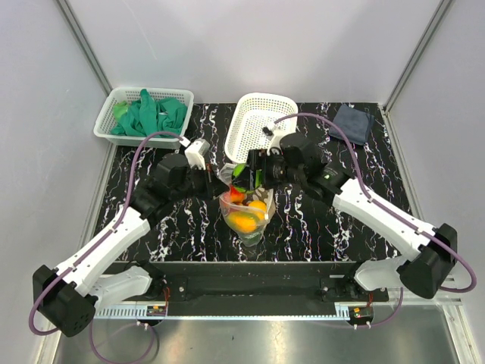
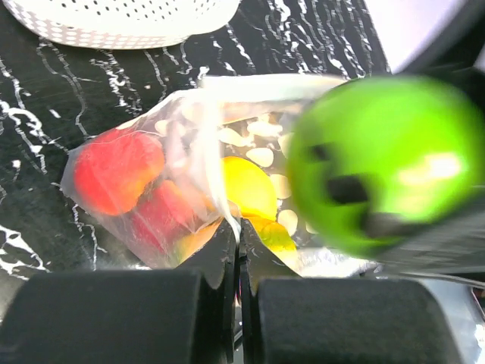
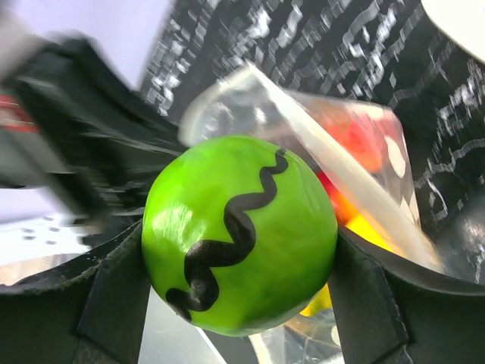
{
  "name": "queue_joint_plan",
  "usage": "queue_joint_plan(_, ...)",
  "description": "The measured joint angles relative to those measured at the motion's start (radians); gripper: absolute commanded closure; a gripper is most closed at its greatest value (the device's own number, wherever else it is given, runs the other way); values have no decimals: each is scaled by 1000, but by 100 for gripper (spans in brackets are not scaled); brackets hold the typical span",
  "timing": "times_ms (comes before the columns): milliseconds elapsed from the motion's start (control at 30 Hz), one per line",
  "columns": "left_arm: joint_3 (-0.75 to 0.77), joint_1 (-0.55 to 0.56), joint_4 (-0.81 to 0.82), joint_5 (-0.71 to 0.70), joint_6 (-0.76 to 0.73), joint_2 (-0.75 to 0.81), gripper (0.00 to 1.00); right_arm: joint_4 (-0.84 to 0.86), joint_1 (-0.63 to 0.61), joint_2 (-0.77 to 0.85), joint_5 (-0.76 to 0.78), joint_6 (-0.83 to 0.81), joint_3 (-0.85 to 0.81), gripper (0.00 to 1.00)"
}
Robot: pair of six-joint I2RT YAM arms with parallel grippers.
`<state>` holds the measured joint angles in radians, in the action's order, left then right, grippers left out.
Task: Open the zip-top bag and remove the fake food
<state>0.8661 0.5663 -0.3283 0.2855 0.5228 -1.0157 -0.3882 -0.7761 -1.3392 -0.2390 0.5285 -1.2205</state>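
Observation:
The clear zip-top bag (image 1: 246,220) stands open-mouthed at the table's middle, with red, orange and yellow fake food (image 1: 244,218) inside. My left gripper (image 1: 220,184) is shut on the bag's thin rim; in the left wrist view its jaws (image 2: 241,236) pinch the film next to a red fruit (image 2: 117,171) and a yellow one (image 2: 246,186). My right gripper (image 1: 244,174) is just above the bag's mouth, shut on a glossy green ball with a black zigzag stripe (image 3: 239,235), one finger (image 3: 114,303) on each side. The bag (image 3: 364,167) lies below the ball.
An empty white lattice basket (image 1: 260,121) stands just behind the bag, also at the top of the left wrist view (image 2: 121,23). Another white basket (image 1: 114,102) at the back left holds a crumpled green cloth (image 1: 148,114). A dark folded cloth (image 1: 351,123) lies at the back right.

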Motion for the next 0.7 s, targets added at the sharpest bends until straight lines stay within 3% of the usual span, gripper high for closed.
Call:
queue_joint_plan(233, 0, 0, -20, -38, 1, 0, 100, -1, 16, -10, -8, 1, -158, 56)
queue_joint_plan(400, 0, 0, -46, -84, 9, 20, 100, 2, 128, -67, 46, -64, -251, 56)
queue_joint_plan(700, 0, -5, -69, -108, 19, 88, 100, 0, 275, -439, 234, -248, -372, 46)
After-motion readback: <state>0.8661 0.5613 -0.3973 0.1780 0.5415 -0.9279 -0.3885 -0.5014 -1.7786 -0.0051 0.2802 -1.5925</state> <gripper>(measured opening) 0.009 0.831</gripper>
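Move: Ahead of the right hand, which already holds the green fake watermelon above the bag's mouth, the empty white basket's middle lies about 29 cm farther out, 5 cm to the right and 20 cm lower. The bag's middle is some 3 cm back, 1 cm right and 13 cm below; the grey cloth lies 31 cm ahead and 33 cm right, 23 cm down. From the left hand, pinching the bag's rim, the white basket is about 30 cm ahead, 10 cm right and 17 cm below. Rising about 8 cm clear of the bag, the right hand then swings some 20 cm forward and 7 cm to the right, sinking again over the white basket; it keeps its grip on the watermelon while turning clockwise and tipping its fingers farther down. The left hand keeps the bag's rim pinched and drifts about 2 cm left. ##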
